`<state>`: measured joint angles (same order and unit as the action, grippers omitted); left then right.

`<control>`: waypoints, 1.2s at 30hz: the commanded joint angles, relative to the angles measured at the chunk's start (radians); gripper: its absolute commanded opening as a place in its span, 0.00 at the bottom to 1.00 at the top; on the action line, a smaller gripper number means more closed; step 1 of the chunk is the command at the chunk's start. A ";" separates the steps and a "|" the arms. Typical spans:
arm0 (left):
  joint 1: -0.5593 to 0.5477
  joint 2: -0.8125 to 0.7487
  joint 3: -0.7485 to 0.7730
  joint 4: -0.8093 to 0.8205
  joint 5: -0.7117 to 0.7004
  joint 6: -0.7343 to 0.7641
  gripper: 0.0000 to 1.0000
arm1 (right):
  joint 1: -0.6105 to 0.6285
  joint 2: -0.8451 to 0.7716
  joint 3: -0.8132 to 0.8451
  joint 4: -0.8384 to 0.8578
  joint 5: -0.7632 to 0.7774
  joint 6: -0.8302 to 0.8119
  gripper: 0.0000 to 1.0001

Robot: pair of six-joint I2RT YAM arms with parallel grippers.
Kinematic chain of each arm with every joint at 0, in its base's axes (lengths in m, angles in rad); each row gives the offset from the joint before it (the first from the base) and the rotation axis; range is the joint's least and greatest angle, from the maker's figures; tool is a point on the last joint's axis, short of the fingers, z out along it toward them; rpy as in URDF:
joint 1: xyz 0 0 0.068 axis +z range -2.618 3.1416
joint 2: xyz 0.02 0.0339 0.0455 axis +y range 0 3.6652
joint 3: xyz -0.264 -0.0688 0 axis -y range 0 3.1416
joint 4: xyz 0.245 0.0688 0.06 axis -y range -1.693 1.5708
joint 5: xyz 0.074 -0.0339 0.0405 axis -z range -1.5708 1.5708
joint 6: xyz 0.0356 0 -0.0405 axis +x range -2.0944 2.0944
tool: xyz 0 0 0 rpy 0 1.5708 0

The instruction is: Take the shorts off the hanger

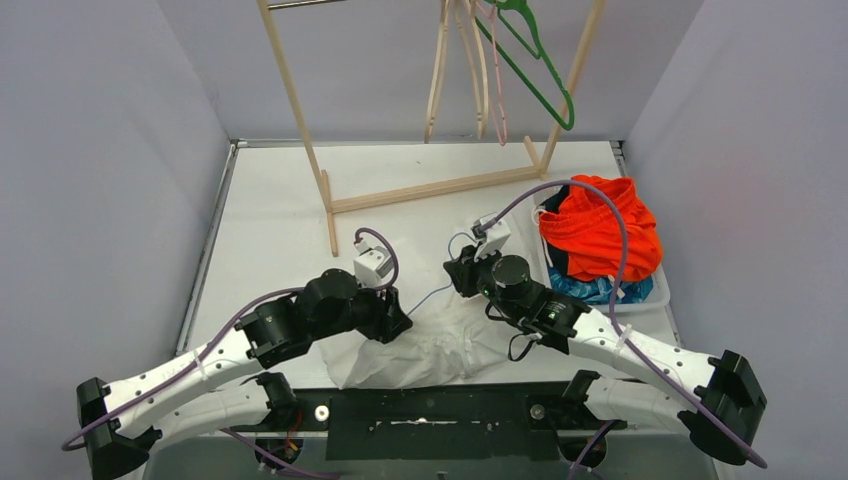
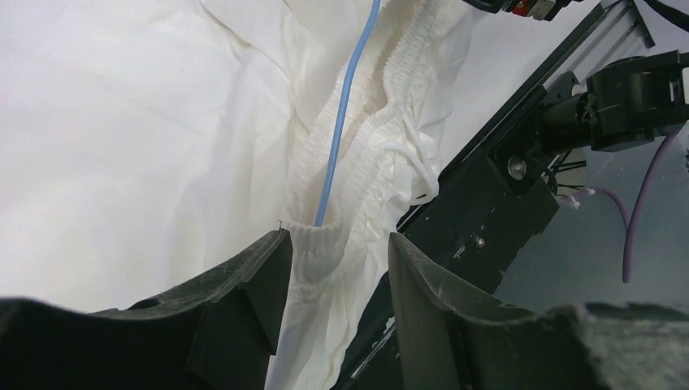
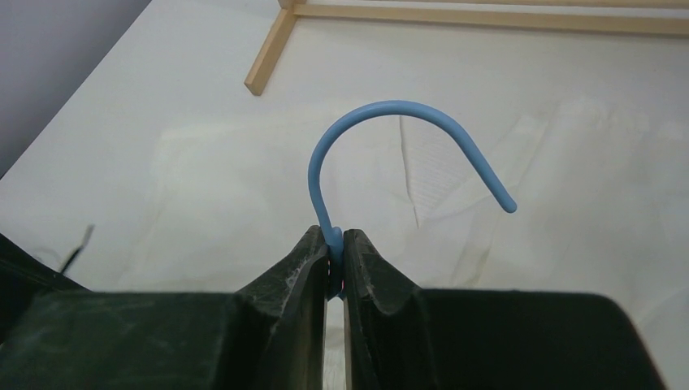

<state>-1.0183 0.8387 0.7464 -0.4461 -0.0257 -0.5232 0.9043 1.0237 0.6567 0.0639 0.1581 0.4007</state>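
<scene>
White shorts (image 1: 430, 345) hang crumpled above the table between the two arms, their gathered elastic waistband (image 2: 382, 122) facing up. A thin blue hanger (image 2: 345, 106) runs into the waistband. My left gripper (image 2: 337, 240) is open just above the waistband's end, and the fabric sits loosely between its fingers. In the top view it (image 1: 395, 325) rests at the shorts' left edge. My right gripper (image 3: 337, 236) is shut on the neck of the blue hanger's hook (image 3: 382, 114), which curves up and to the right. It (image 1: 462, 270) hovers by the shorts' upper edge.
A clear bin (image 1: 655, 290) at the right holds orange shorts (image 1: 600, 230) on top of darker and blue-patterned pairs (image 1: 590, 290). A wooden rack (image 1: 430, 188) stands at the back with a green hanger (image 1: 535, 75) and pale hangers (image 1: 440, 70). A black mounting plate (image 1: 430, 420) spans the near edge.
</scene>
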 commanded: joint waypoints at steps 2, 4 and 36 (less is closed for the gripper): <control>0.001 0.033 0.057 -0.040 0.085 0.036 0.44 | 0.007 -0.019 0.049 0.033 0.014 -0.021 0.00; 0.001 0.062 0.063 -0.070 0.094 0.048 0.43 | 0.007 -0.026 0.049 0.029 0.020 -0.023 0.00; 0.001 -0.040 -0.044 -0.010 -0.244 -0.001 0.00 | 0.005 -0.122 0.005 -0.011 0.205 0.020 0.00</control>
<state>-1.0183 0.8284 0.6968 -0.4339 -0.1665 -0.5083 0.9134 0.9302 0.6540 -0.0025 0.2276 0.3969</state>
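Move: Your left gripper, half open, hangs just above the white shorts' left waistband end, about 3 cm below it and otherwise practically in line with it. The tip of the blue hanger's left arm sits in that end, about 1 cm to the right and 3 cm below. The hanger's hook is some 16 cm ahead and 11 cm to the right. Your right gripper holds the hanger's neck; from it the waistband end lies roughly 10 cm back, 8 cm left and 4 cm lower. Dip the left gripper about 3 cm over the white shorts' left waistband end, half closing as you go, then ease forward and left, rising slightly, and shut the fingers to pinch the elastic beside the hanger arm. Keep the right gripper shut on the hanger's neck and draw the hanger some 2 cm to the right, away from the pinched end, lifting a little. ##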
